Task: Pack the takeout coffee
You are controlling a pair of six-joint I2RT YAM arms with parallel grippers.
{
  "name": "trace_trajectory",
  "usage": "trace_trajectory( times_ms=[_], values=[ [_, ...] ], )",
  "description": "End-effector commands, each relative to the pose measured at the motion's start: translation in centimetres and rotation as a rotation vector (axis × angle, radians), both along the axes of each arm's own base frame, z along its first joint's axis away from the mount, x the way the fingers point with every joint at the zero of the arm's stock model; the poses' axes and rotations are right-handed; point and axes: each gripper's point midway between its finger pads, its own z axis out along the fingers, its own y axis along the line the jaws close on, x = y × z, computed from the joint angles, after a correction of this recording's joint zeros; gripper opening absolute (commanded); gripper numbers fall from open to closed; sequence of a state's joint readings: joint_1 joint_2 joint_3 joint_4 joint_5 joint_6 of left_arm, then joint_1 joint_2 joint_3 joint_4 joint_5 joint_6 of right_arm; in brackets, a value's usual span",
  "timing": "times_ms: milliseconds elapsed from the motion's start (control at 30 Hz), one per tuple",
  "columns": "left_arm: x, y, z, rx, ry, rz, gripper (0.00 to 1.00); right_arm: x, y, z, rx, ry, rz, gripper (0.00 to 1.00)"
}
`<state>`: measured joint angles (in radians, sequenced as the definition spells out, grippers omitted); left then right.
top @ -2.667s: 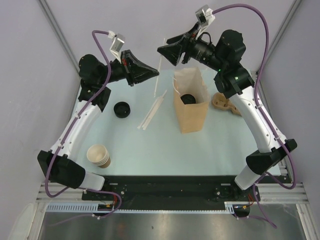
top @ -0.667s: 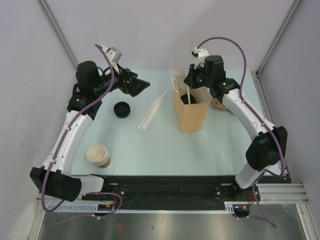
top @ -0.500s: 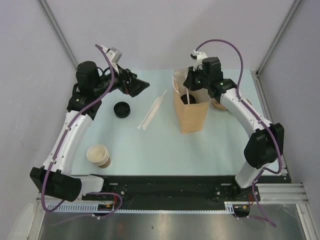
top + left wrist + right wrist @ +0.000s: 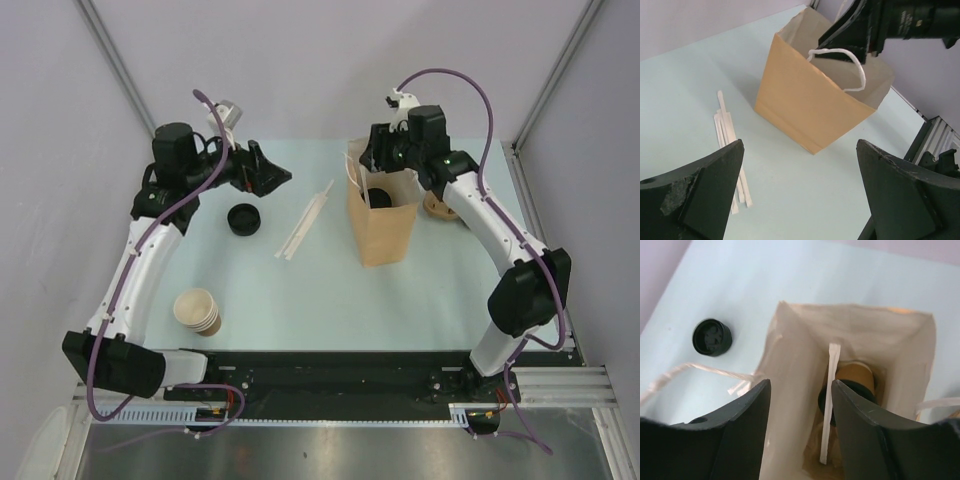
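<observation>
The takeout coffee point(image 4: 854, 380), a tan paper cup with a black lid, lies on its side at the bottom of the open brown paper bag point(image 4: 381, 225). A white wrapped straw point(image 4: 829, 405) leans inside the bag beside the cup. My right gripper point(image 4: 800, 385) hovers over the bag's mouth point(image 4: 384, 158), open, with nothing between its fingers. My left gripper point(image 4: 268, 170) hangs wide open and empty above the table's left rear, facing the bag point(image 4: 812, 102); in its own wrist view point(image 4: 800, 145) the bag and straws appear beyond its fingers.
A loose black lid point(image 4: 243, 218) lies left of several wrapped straws point(image 4: 303, 222). A stack of lidless paper cups point(image 4: 197, 311) stands at front left. A brown cardboard piece point(image 4: 441, 205) lies right of the bag. White bag handles point(image 4: 847, 67) stick up.
My right gripper, which held a wrapped straw upright over the bag, has opened; the straw now rests inside the bag. The left gripper moved lower and sideways and opened wide.
</observation>
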<state>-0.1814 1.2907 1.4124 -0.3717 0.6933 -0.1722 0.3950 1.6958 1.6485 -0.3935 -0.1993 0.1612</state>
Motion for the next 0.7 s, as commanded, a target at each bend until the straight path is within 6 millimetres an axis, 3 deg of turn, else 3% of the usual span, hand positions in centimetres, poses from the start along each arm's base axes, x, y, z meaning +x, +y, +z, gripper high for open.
trace_trajectory(
  times_ms=[0, 133, 167, 267, 333, 367, 533, 567, 667],
  values=[
    [-0.1, 1.1, 1.3, 0.035, -0.029, 0.006, 1.00, -0.9, 0.0, 8.7, 0.090, -0.180, 0.014, 0.59],
    [0.1, 2.0, 0.6, 0.060, 0.040, 0.026, 1.00, -2.4, -0.6, 13.4, 0.116, -0.294, 0.023, 0.75],
    [0.2, 2.2, 1.3, 0.073, 0.022, 0.025, 0.99, -3.3, -1.1, 15.1, 0.117, -0.338, 0.023, 0.82],
    [0.1, 2.6, 1.1, 0.117, 0.057, 0.027, 0.99, -4.7, -3.2, 17.3, 0.101, -0.399, -0.025, 0.98],
    [-0.2, 2.8, 0.9, 0.142, 0.072, 0.024, 1.00, -5.4, -4.9, 17.1, 0.090, -0.391, -0.063, 1.00],
    [-0.1, 3.0, 0.7, 0.150, 0.084, 0.038, 1.00, -6.5, -6.0, 18.2, 0.090, -0.417, -0.084, 1.00],
    [0.5, 5.4, -1.4, 0.285, 0.107, 0.130, 0.99, -9.6, -10.3, 16.6, 0.023, -0.389, -0.154, 1.00],
    [0.5, 5.7, -1.8, 0.301, 0.115, 0.139, 1.00, -9.8, -12.0, 16.3, 0.019, -0.377, -0.192, 1.00],
    [0.3, 6.6, -4.2, 0.355, 0.159, 0.172, 1.00, -11.5, -14.9, 14.0, -0.015, -0.317, -0.252, 1.00]
  ],
)
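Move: Just above the open bag, the right hand has the bag's middle some 17 cm below, about 1 cm ahead and 4 cm to its right; the straw standing inside is about 1 cm ahead, 1 cm left and 15 cm down. The egg-box cup tray lies roughly 11 cm ahead, 27 cm right. From the left hand the bag is about 12 cm ahead, 25 cm right; the black lid is 16 cm ahead, 13 cm left, 35 cm below. Rising clear of the bag, its fingers already half open and off the straw, the right hand climbs about 18 cm, then swings back and to the right some 10 cm each way, opening fully and tipping its fingers up about 25 degrees. Still open and empty, the left hand drifts around 5 cm left, away from the bag, rolling its left side up. ##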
